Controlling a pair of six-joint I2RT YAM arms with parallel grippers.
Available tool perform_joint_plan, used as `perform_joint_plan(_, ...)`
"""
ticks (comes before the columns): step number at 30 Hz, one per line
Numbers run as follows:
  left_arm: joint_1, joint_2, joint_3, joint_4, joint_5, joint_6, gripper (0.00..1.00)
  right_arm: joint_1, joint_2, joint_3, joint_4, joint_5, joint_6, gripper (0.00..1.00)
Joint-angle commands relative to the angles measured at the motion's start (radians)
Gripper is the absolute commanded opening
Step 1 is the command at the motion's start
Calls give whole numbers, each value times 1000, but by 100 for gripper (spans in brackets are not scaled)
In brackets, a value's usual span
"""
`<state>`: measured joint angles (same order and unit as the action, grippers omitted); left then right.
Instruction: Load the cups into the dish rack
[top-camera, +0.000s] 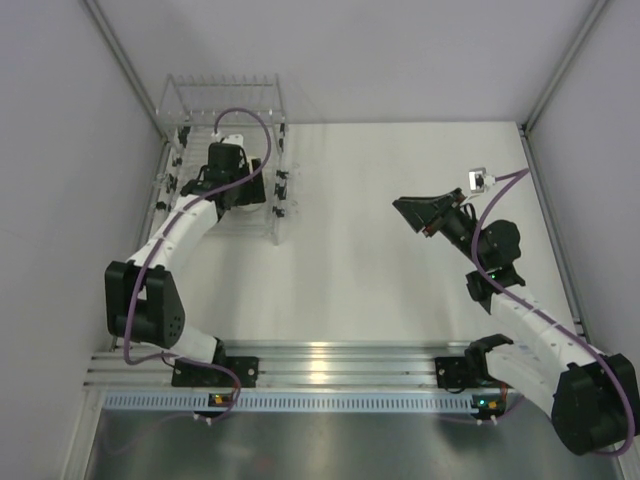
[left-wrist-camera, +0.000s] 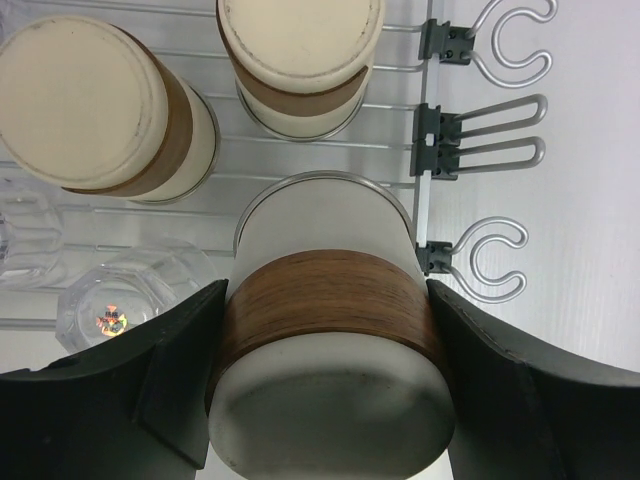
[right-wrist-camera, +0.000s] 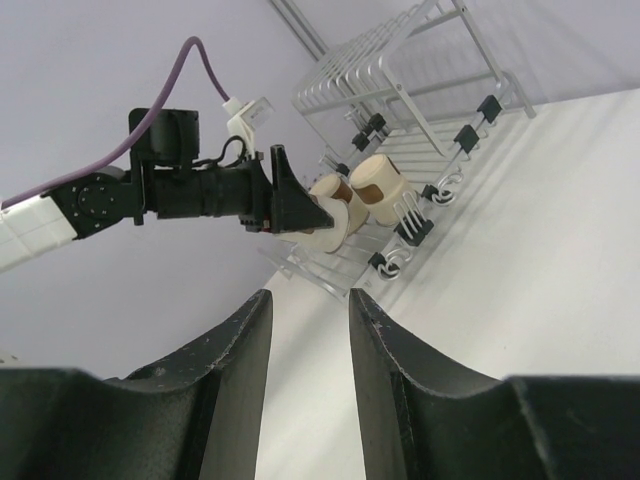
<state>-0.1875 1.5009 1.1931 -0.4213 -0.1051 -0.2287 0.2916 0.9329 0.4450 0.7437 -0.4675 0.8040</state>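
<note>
My left gripper (left-wrist-camera: 325, 300) is shut on a cream cup (left-wrist-camera: 325, 330) with a brown band. The cup is held upside down, its rim down among the tines of the metal dish rack (left-wrist-camera: 395, 148). Two more cream cups (left-wrist-camera: 95, 110) (left-wrist-camera: 300, 60) stand inverted in the rack beyond it, and two clear cups (left-wrist-camera: 120, 305) (left-wrist-camera: 15, 235) sit to the left. From above, the left gripper (top-camera: 240, 190) hangs over the dish rack (top-camera: 222, 82) at the far left. My right gripper (right-wrist-camera: 308, 300) is open and holds nothing, hovering over the table at mid right (top-camera: 402, 205).
Black clips with silver wire hooks (left-wrist-camera: 500, 265) line the rack's right side. The white table (top-camera: 380, 270) stretches between rack and right arm. Grey walls close in on both sides, and an aluminium rail (top-camera: 330, 365) carries the arm bases.
</note>
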Motion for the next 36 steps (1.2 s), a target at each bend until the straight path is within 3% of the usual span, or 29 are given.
perform_joint_plan(1,-12,4,56,-13,-57,26,0,-19,9,15,56,-11,-8,37)
perform_joint_plan(13,-15,107,80,-43,-8,15,0,-31,17,6,75,-20,0,37)
perform_joint_plan(36,-17,147,88,-91,-4,0,0,-39,21,1,82,-25,8,38)
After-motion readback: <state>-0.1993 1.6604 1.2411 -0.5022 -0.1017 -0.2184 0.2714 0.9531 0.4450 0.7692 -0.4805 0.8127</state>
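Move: The wood-banded cup is already in the left fingers, mouth forward and down. The free spot on the rack's wires lies about 8 cm below the left hand and 1 cm ahead. Beyond it, 9 cm ahead and 1 cm left of the hand, sits a racked cup. A second is 7 cm ahead, 11 cm left; a clear glass 1 cm ahead, 9 cm left; the rail clip 3 cm ahead, 6 cm right. From the right hand, the spot is some 13 cm ahead, 34 cm left, 21 cm down. The held cup is lowered almost straight down, about 5 cm in all, towards the free near-right spot on the rack, between the clear glass and the right rail. The left hand sinks fastest at first, then eases off, its fingers tipping some 10 degrees further down while keeping their hold on the cup's sides. ##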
